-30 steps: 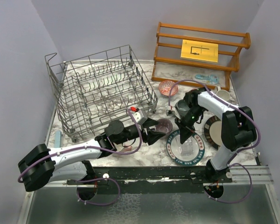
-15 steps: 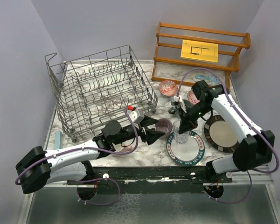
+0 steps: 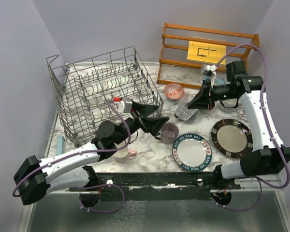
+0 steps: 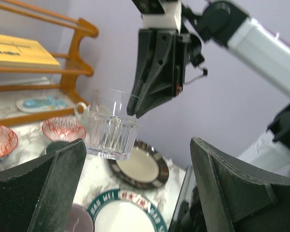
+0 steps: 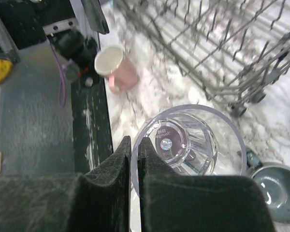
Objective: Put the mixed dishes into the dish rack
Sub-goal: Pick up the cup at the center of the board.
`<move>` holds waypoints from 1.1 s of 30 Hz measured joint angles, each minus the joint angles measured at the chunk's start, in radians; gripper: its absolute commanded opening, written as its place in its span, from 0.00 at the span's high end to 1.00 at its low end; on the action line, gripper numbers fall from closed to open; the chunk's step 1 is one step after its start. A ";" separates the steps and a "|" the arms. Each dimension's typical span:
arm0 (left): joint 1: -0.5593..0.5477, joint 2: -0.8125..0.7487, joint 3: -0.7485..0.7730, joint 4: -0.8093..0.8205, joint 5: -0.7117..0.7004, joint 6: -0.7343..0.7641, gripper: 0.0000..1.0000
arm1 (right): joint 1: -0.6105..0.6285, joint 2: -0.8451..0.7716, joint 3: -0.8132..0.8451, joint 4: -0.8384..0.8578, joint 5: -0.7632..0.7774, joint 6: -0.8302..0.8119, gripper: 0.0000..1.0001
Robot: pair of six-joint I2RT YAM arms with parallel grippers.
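Note:
My right gripper [image 3: 192,102] is shut on the rim of the clear glass [image 5: 193,140], one finger inside and one outside. The glass [image 4: 111,125] hangs in the air above the table, right of the dish rack [image 3: 106,92]. My left gripper [image 3: 159,118] is open and empty, raised near the rack's front right corner and facing the glass. Below it stands the mauve mug [image 3: 169,131]. The pink mug [image 3: 122,153] lies near the front edge. The blue-rimmed plate [image 3: 191,151] and the dark-rimmed plate [image 3: 231,137] lie flat at the front right. One red bowl [image 3: 174,90] sits behind them.
The wooden slatted shelf [image 3: 208,53] with a yellow card stands at the back right. A grey mug [image 5: 275,188] sits below the held glass. A second red bowl [image 4: 63,129] lies near the shelf. A light-blue flat item [image 3: 60,142] lies left of the rack.
My right gripper lifted the glass off the blue-rimmed plate and carried it up and back. My left gripper opened wider and rose away from the mauve mug.

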 measured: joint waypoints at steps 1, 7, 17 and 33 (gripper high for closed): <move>0.018 0.005 0.005 0.022 -0.002 -0.026 0.08 | -0.015 0.005 0.008 0.017 -0.024 0.020 0.99; 0.118 0.110 0.056 0.157 -0.020 -0.207 0.09 | -0.124 0.015 -0.024 0.339 -0.216 0.370 0.99; 0.129 0.261 0.143 0.225 -0.182 -0.455 0.09 | -0.172 -0.074 -0.436 1.580 -0.210 1.592 0.99; 0.079 0.429 0.292 0.084 -0.364 -0.761 0.09 | -0.190 -0.074 -0.579 2.178 0.002 2.297 0.99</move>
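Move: The clear cup already hangs by its rim from the right hand's shut fingers, its middle roughly 3 cm left, 2 cm ahead and 5 cm below them. The left hand's empty, open fingers wait about 15 cm left of the right hand, 4 back and 4 higher; from them the cup lies some 14 cm right, 6 ahead, 8 below. From the left hand, the purple mug is about 7 cm right and 5 ahead, the teal mug 17 right and 16 ahead, both nearly 30 below. Keeping its pinch on the clear cup's rim, the right hand goes forward about 9 cm and up about 8, drifting slightly right, while its wrist turns some 55 degrees, so that its fingers swing from left-and-down to left, forward and a little up and the cup's base comes round towards the left hand. The left hand, still wide open, travels about 12 cm forward, first rising and then sinking a little and easing right at the end, and rolls and swings its fingers more forward to close in on the cup's base end without touching it. ##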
